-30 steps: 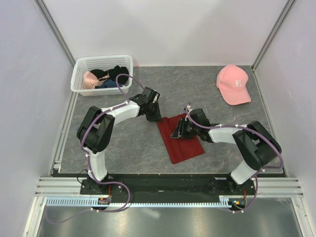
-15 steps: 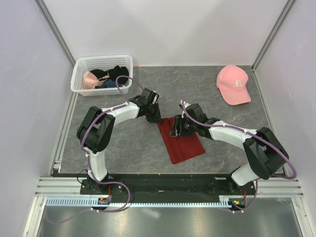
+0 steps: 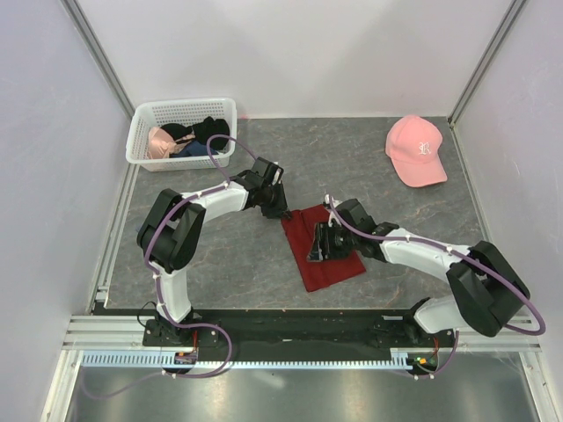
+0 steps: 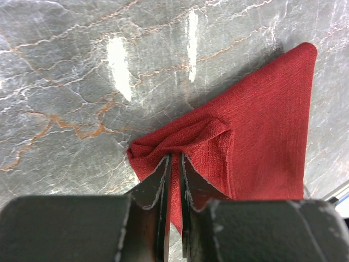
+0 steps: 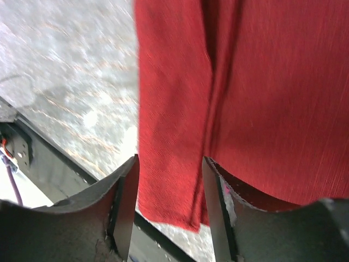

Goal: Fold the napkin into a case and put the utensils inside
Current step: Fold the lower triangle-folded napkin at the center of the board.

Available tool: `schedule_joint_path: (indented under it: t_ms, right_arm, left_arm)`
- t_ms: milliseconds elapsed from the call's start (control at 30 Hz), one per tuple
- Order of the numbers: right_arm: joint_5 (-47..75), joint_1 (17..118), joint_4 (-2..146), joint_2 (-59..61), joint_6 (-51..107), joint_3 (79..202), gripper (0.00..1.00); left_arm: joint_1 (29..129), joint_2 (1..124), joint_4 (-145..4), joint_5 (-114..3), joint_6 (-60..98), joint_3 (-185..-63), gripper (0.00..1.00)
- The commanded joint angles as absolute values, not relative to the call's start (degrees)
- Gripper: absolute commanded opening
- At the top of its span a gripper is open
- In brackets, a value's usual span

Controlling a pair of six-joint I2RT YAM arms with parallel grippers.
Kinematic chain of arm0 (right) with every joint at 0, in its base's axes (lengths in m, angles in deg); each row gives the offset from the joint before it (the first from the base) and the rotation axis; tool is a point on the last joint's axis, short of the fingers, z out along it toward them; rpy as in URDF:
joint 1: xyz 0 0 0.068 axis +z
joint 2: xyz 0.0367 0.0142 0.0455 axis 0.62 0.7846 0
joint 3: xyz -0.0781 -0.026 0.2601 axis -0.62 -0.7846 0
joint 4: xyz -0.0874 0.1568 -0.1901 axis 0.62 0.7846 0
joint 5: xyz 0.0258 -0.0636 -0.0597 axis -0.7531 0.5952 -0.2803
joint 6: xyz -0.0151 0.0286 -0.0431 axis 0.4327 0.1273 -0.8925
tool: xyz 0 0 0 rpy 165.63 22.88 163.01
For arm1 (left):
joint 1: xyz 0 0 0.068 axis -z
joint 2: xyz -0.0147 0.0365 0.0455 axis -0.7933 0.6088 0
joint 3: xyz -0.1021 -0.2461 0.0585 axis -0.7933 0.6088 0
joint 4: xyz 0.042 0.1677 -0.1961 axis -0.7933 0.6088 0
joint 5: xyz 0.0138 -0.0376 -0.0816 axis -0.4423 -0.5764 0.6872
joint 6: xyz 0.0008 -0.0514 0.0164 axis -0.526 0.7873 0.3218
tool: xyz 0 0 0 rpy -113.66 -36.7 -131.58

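Note:
The dark red napkin (image 3: 327, 253) lies folded in a long rectangle on the grey marbled table. My left gripper (image 3: 283, 212) is shut on its far left corner. In the left wrist view the fingertips (image 4: 174, 159) pinch a bunched fold of the napkin (image 4: 262, 114). My right gripper (image 3: 316, 249) hovers over the napkin's left edge, open. In the right wrist view its jaws (image 5: 170, 161) stand apart above a lengthwise fold of the napkin (image 5: 262, 93), with no cloth gripped between them. No utensils are in view.
A white basket (image 3: 141, 139) holding pink and black garments stands at the far left. A pink cap (image 3: 415, 151) lies at the far right. A metal rail (image 3: 290, 332) runs along the near edge, and walls close in both sides.
My right gripper has opened wider and slid toward the near side along the napkin's left edge. The left gripper has kept its pinch in place.

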State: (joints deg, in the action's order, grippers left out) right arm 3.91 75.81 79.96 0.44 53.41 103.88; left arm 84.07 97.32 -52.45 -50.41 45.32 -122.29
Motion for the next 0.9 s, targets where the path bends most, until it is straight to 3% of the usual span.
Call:
schedule_joint_path:
  t_ms: [0, 300, 433, 567, 867]
  right_arm:
    - [3.1, 75.8, 82.0, -1.5, 55.3, 99.9, 0.58]
    - [2.4, 76.4, 78.4, -2.6, 56.8, 95.6, 0.58]
    - [2.5, 76.9, 78.0, -2.3, 57.0, 95.5, 0.51]
    - [3.1, 77.2, 77.6, -2.6, 57.1, 95.6, 0.38]
    - [3.4, 77.4, 74.8, -1.4, 58.4, 95.3, 0.34]
  left_arm:
    - [84.0, 98.0, -54.4, -48.8, 46.4, -121.8, 0.15]
    - [84.0, 98.0, -54.6, -48.4, 46.3, -121.5, 0.15]
    - [84.0, 97.8, -54.6, -48.4, 46.5, -121.4, 0.14]
    - [84.0, 98.0, -54.7, -48.2, 46.6, -121.3, 0.14]
    - [84.0, 98.1, -55.1, -48.2, 46.8, -120.9, 0.14]
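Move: The napkin's fold seam near its close end, which the right hand goes for, lies about 5 cm back from the right hand, 1 cm to its right and some 4 cm below. The napkin's near left corner is about 9 cm back and 2 cm left of that hand; its near right corner some 3 cm back and 13 cm right. From the left hand, which still pinches the far left corner, that stretch of seam is about 18 cm back, 8 cm right and 2 cm lower. The napkin's fold seam near the close end is straddled by the right fingers: the hand drops back and down quickly, about 4 cm towards the robot and 2.5 cm lower, drifting slightly right and tipping by around 5 degrees. It then almost stops and narrows the open fingers by over a third, one either side of the seam. The left hand stays in place, keeping its pinch on the far left corner. ##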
